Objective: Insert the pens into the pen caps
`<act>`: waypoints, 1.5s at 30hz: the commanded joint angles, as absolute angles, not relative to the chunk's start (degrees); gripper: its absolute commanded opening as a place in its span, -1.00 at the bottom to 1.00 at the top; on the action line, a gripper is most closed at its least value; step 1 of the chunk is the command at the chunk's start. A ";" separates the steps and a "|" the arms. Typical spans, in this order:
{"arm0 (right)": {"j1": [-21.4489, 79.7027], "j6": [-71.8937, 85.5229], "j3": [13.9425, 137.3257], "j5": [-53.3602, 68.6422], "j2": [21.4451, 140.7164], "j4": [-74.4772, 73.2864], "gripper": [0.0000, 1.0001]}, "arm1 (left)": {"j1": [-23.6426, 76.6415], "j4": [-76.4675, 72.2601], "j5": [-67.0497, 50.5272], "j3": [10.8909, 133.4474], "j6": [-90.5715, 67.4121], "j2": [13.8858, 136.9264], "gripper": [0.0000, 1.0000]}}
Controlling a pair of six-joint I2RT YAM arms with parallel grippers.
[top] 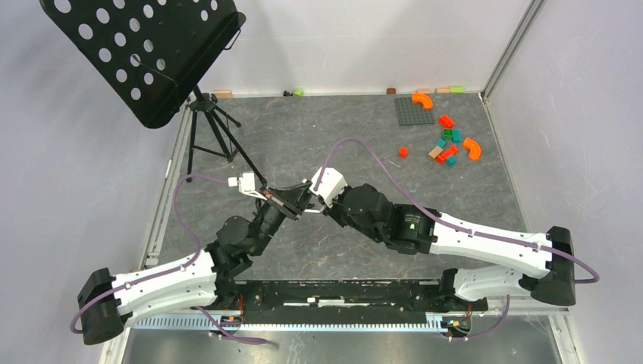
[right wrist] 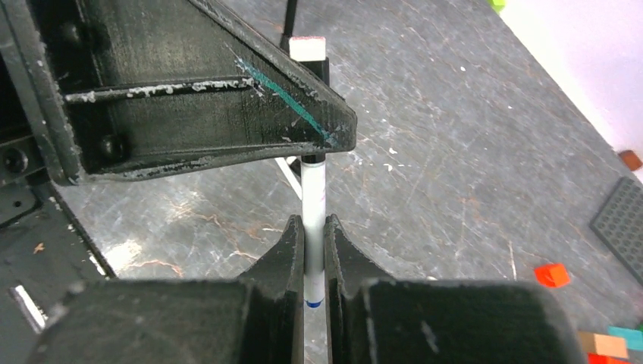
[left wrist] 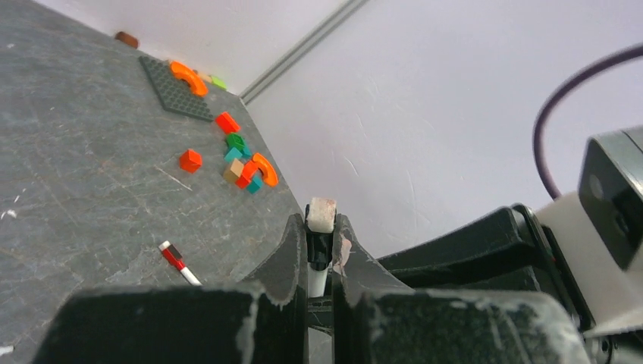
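Above the middle of the table my two grippers meet tip to tip. My left gripper (left wrist: 320, 227) is shut on the black pen cap (left wrist: 319, 249), whose white end (left wrist: 321, 214) sticks out past the fingertips. A white barrel (left wrist: 318, 282) runs into the cap's lower end. My right gripper (right wrist: 313, 224) is shut on that white pen (right wrist: 312, 189). The pen runs straight up behind the left gripper's finger (right wrist: 227, 98), where the cap's white end (right wrist: 307, 47) shows. A red-ended pen (left wrist: 179, 262) lies on the table below the grippers. In the top view both grippers (top: 303, 202) touch.
Coloured toy blocks (top: 447, 144) and a grey baseplate (top: 413, 111) lie at the back right. A black music stand (top: 144, 53) on a tripod (top: 212, 133) stands at the back left. White walls close off the table at the back and on the right.
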State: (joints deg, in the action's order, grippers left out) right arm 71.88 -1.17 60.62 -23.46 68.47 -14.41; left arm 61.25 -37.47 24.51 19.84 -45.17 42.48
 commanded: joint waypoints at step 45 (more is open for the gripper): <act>61.00 2.65 22.23 -6.38 68.02 66.66 -1.00 | 66.36 -23.16 8.26 25.01 -25.44 70.24 -0.95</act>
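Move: The cap in my left hand already sits on the upper end of the pen my right hand holds. The pen's middle is about 1 cm back, 2 cm right and 3 cm below my left hand; the held cap is about 1 cm ahead, 3 cm left and 4 cm above my right hand. A loose white pen lies on the table some 5 cm ahead, 1 cm left and 22 cm below my left hand, and the red marker about 8 cm ahead and 22 cm right. Keeping both grips, left on the cap and right on the pen, I carry the pair about 3 cm forward and slightly down, draw it back while rising, then lower both hands together some 12 cm with a drift to the right. As they go down, my left hand rolls its left side up roughly 35 degrees and closes in a little from the left over my right hand, which rolls less. ##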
